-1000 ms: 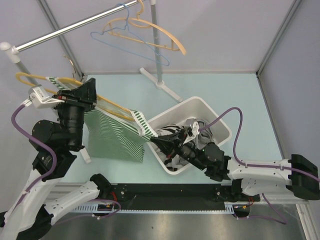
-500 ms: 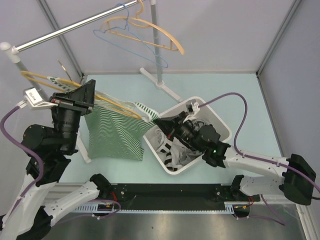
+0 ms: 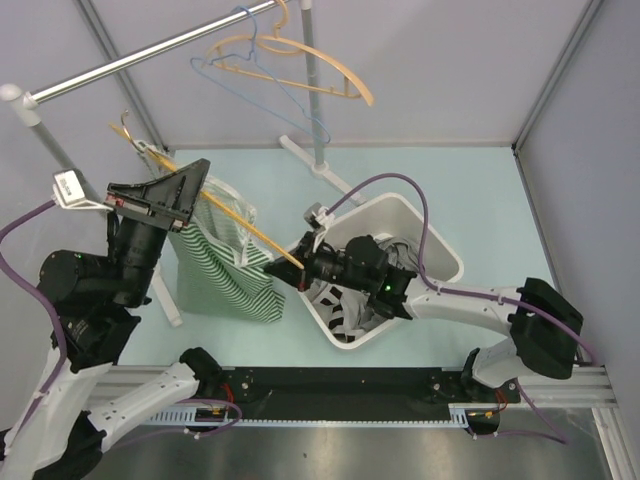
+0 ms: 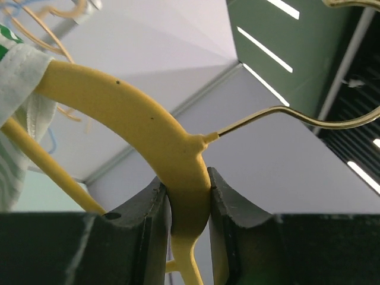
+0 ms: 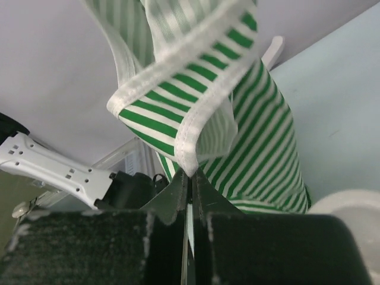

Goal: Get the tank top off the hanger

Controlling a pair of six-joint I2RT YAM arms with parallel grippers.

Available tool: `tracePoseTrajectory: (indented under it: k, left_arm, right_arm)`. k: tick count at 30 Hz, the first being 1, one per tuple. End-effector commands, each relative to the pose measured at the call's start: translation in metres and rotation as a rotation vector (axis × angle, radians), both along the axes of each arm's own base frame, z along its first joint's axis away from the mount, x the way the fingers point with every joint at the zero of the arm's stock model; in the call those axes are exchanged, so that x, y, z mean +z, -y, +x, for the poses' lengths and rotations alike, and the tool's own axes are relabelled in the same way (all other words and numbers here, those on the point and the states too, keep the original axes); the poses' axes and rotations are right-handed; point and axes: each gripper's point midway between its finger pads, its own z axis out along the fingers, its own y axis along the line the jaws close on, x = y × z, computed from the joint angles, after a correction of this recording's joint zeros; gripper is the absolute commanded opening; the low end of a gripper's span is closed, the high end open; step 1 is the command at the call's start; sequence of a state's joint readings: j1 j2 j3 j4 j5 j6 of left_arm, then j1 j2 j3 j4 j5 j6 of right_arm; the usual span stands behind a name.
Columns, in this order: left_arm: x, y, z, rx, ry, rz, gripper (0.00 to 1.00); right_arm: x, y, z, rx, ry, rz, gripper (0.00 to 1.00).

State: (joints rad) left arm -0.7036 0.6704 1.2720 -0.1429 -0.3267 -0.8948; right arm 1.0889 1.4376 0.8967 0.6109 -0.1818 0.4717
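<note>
The yellow hanger (image 3: 240, 225) slants from upper left down to the right, and my left gripper (image 3: 193, 192) is shut on its neck (image 4: 189, 202) just below the wire hook (image 4: 285, 113). The green-and-white striped tank top (image 3: 225, 270) hangs bunched under it. One strap (image 4: 15, 77) lies over a hanger arm. My right gripper (image 3: 283, 262) sits at the hanger's lower end, shut on the white hem of another strap (image 5: 190, 136). In the right wrist view the right gripper (image 5: 191, 175) pinches the strap's loop, with the striped body (image 5: 267, 154) behind.
A white bin (image 3: 440, 250) holding other clothes stands right of the tank top, under the right arm. A rack rail (image 3: 150, 55) crosses the upper left, and its pole (image 3: 312, 90) carries an orange hanger (image 3: 330, 70) and a blue hanger (image 3: 265, 85). A white rack foot (image 3: 320, 170) lies on the table.
My right gripper has come left to the hanger's lower end, holding the strap. The left arm has tilted the hanger steeper. The tank top has bunched narrower.
</note>
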Motion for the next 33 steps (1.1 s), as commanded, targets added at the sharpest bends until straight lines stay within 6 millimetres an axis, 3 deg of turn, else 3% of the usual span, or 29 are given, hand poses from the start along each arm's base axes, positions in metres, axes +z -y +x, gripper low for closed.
tracePoseTrajectory:
  k: [1,2,7,10,16,19,22,26,29,30,33]
  left_arm:
    - [0.034,0.023,-0.034,-0.278,0.053,-0.172,0.00]
    - [0.031,0.031,-0.038,-0.349,0.014,-0.205,0.00]
    - [0.004,0.038,-0.050,-0.482,-0.162,-0.298,0.00]
    - [-0.015,0.037,-0.053,-0.522,-0.243,-0.366,0.00]
    - [-0.056,0.031,-0.068,-0.565,-0.400,-0.415,0.00]
    - [-0.059,0.015,-0.076,-0.535,-0.388,-0.444,0.00]
    - [-0.056,0.009,-0.082,-0.543,-0.373,-0.466,0.00]
    - [-0.052,0.020,-0.093,-0.637,-0.377,-0.454,0.00]
    - [-0.042,0.025,-0.098,-0.701,-0.313,-0.470,0.00]
    - [-0.041,0.026,-0.097,-0.708,-0.298,-0.469,0.00]
    - [-0.027,0.031,-0.102,-0.743,-0.247,-0.446,0.00]
  right_arm:
    - [0.060,-0.015,0.018,-0.007,0.139,0.077,0.00]
    - [0.076,-0.020,0.026,-0.026,0.162,0.094,0.00]
    - [0.098,-0.020,0.072,-0.162,0.217,0.102,0.00]
    - [0.098,-0.023,0.101,-0.222,0.206,0.110,0.00]
    - [0.084,-0.036,0.134,-0.316,0.233,0.040,0.00]
    - [0.074,-0.035,0.147,-0.372,0.236,-0.004,0.00]
    - [0.065,-0.037,0.152,-0.394,0.230,-0.029,0.00]
    - [0.061,-0.047,0.152,-0.390,0.232,-0.039,0.00]
    - [0.067,-0.061,0.140,-0.368,0.253,-0.051,0.00]
    - [0.069,-0.071,0.123,-0.341,0.290,-0.056,0.00]
    - [0.068,-0.076,0.108,-0.366,0.328,-0.082,0.00]
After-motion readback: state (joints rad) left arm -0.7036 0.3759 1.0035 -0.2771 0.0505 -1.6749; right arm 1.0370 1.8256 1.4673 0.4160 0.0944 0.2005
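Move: The tank top, still draped by the yellow hanger, has its middle almost straight under the left hand, about 22 cm down; the left fingers already hold the hanger beside its hook. From the right hand, already pinching the trim, the tank top's middle is some 10 cm left, 3 cm farther out and 5 cm up, and the hanger's hook base about 12 cm left, 5 cm out and 25 cm up. The white bin lies roughly 26 cm right, 8 cm ahead and 22 cm below. The right hand keeps the tank top's trim pinched in its shut fingers and carries it about 13 cm forward and 6 cm left, arching up some 9 cm on the way and sinking most of that again, while it turns about 20 degrees clockwise. Keeping its hold beside the hook, the left hand draws the hanger back about 9 cm and, after a slight early rise, down about 6 cm, ending a little to the right, as it swings clockwise some 35 degrees and tips forward, so that the hanger's near arm turns back towards the bases and its other end comes round beside the right gripper. ##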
